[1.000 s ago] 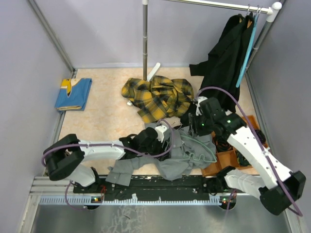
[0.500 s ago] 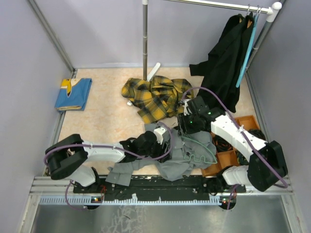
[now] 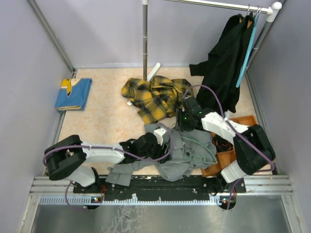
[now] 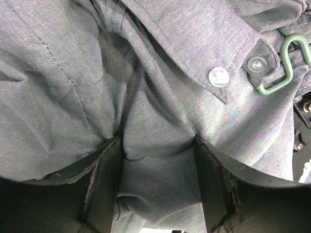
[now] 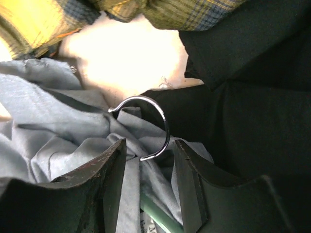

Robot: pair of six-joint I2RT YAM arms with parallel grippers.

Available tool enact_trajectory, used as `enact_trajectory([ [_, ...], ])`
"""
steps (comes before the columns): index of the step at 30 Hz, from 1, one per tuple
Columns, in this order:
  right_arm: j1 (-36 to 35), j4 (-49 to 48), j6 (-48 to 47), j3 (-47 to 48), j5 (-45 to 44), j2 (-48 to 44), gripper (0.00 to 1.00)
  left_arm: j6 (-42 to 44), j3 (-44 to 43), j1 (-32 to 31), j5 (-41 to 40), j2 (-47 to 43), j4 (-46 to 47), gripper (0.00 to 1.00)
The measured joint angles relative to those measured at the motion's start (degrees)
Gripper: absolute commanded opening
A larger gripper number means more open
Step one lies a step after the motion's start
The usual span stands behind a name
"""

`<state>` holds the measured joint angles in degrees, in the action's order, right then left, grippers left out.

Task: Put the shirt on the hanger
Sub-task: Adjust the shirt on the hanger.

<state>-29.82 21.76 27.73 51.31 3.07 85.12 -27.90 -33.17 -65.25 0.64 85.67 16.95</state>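
A grey shirt point(image 3: 177, 165) lies crumpled at the near middle of the table. The pale green hanger point(image 3: 201, 151), with its wavy bar, rests on the shirt's right part. My left gripper point(image 3: 164, 142) presses into the shirt near the buttoned collar. A fold of the grey cloth point(image 4: 160, 97) fills the gap between its fingers point(image 4: 104, 184), and a green hanger loop point(image 4: 284, 73) shows at the upper right. My right gripper point(image 5: 149, 145) stands open astride the hanger's metal hook point(image 5: 163, 121), touching neither side, with the green neck point(image 5: 158, 213) below.
A yellow plaid shirt point(image 3: 155, 97) lies just behind the grey one. A black garment point(image 3: 228, 58) hangs from the rail at the back right beside a smooth teal hanger point(image 3: 245, 53). An orange bin point(image 3: 228, 155) sits at the right, a blue folded cloth point(image 3: 73, 94) at the left, and a pole point(image 3: 145, 39) behind.
My right arm has folded inward and its gripper has moved left to the hanger's hook. The left arm and the shirt have hardly moved.
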Motion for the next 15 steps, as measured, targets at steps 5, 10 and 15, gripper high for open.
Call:
enact_trajectory([
  [5, 0.0, -1.64, 1.07, -0.74, -0.39, 2.03, 0.21, -0.15, 0.0, -0.28, -0.55, -0.46, -0.59, 0.65],
  [10, 0.02, -7.52, 2.49, -4.28, 0.22, 0.15, 0.01, -0.13, 0.0, -0.42, -1.07, -2.1, -2.23, 0.67],
  [15, 0.0, -14.75, 2.27, -9.66, 2.54, -11.56, 0.0, 1.42, 0.02, -0.68, -3.67, -10.1, -7.28, 0.71],
])
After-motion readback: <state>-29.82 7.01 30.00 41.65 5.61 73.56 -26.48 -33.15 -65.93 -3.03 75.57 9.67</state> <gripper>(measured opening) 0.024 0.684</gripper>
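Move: The metal hanger hook stands nearly between the right gripper's open fingers, about 2 cm below and 1 cm ahead. From that gripper the hanger's notched green bar lies some 8 cm right and 9 cm back, the plaid shirt about 9 cm left and 11 cm ahead. The left gripper's spread tips rest on the grey shirt front, about 1 cm below it; the hook is roughly 13 cm ahead and 4 cm right of that hand. Dip the right gripper another 1.5 cm over the hook, shut the fingers fully on its metal shank, then draw it up about 5.5 cm, swinging the fingertips some 15 degrees outward and up. Late on, raise the left gripper nearly 4 cm, drifting a little left, so its still-open fingers come free of the shirt front. ##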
